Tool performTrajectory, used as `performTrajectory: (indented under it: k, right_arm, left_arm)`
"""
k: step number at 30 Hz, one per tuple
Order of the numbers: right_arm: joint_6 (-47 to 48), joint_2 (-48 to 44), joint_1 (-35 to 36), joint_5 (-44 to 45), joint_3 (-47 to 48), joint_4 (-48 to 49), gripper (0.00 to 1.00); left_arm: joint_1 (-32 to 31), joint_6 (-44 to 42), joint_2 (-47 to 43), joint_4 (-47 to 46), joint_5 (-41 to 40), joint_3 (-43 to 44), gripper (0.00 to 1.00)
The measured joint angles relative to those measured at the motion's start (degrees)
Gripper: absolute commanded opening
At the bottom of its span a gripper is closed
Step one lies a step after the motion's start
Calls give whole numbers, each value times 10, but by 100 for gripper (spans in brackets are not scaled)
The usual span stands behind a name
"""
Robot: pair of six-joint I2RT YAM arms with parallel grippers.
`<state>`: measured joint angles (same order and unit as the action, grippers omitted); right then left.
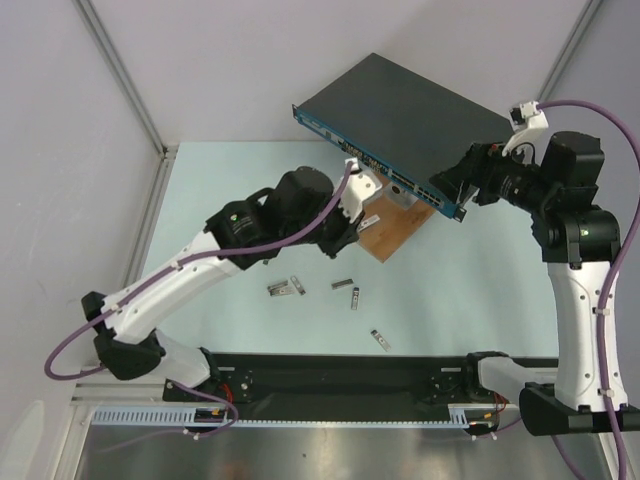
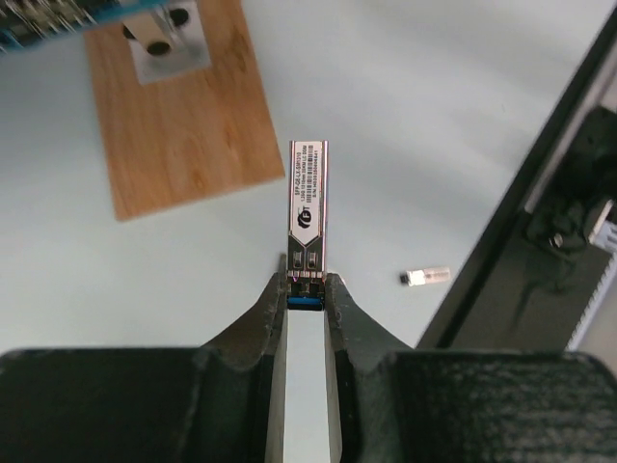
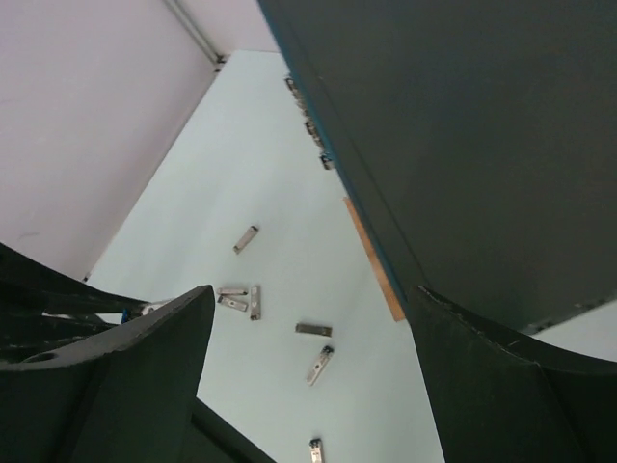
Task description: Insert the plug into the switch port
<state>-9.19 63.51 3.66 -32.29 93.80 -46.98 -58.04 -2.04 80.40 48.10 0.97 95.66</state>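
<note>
The switch (image 1: 400, 110) is a flat dark grey box with a blue front strip of ports (image 1: 400, 180), propped at the back over a wooden board (image 1: 388, 238). My left gripper (image 1: 357, 223) hovers just in front of that strip, shut on the blue tail of a silver plug (image 2: 308, 203). In the left wrist view the plug points away from the left gripper (image 2: 306, 289), with the strip (image 2: 48, 24) at the top left. My right gripper (image 1: 460, 185) is at the switch's right front corner. The right gripper (image 3: 313, 289) is open, with the switch body (image 3: 463, 125) beside one finger.
Several loose silver plugs (image 1: 285, 289) (image 1: 343, 284) (image 1: 380, 339) lie on the pale table between the arms; they also show in the right wrist view (image 3: 313, 330). A metal bracket (image 2: 164, 39) sits on the board (image 2: 178, 125). A black rail (image 1: 340, 370) runs along the near edge.
</note>
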Motion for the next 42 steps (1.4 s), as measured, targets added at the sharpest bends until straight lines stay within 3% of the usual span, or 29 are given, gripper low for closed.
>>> performTrajectory:
  k: [7, 14, 24, 33, 42]
  right_arm:
    - [-11, 29, -94, -7, -5, -24, 87]
    - [20, 68, -129, -67, -10, -40, 86]
    - [27, 52, -172, -72, -48, -44, 87]
    - [-36, 49, -298, -142, -134, -27, 89]
    - [-108, 41, -304, -208, -212, 65, 92]
  left_arm:
    - [1, 8, 96, -4, -57, 108, 0]
    - [10, -21, 137, -25, -72, 120, 1]
    - [113, -13, 162, -8, -53, 126, 0]
    - [100, 13, 158, 5, -37, 125, 0]
    - [73, 16, 208, 25, -39, 189, 0]
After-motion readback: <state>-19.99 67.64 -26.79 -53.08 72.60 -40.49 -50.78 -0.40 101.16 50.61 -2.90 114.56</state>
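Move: The held plug is in the left gripper. The facing switch port lies about 15 cm ahead of that hand, 6 cm to its right and some 3 cm lower; the wooden board is 9 cm ahead, 9 cm right and about 20 cm below. From the open right hand, the switch's right side is roughly 4 cm ahead, 7 cm right and 8 cm down; the port is 6 cm ahead, 18 cm left and 9 cm lower. Bring the left gripper forward about 12 cm towards the switch's port row, turning it slightly counter-clockwise and keeping the plug pinched, then ease back 2 cm and drift right. Meanwhile swing the open right hand down and right, about 11 cm each, tipping and rolling it some 20 degrees, to beside the switch's right end. ##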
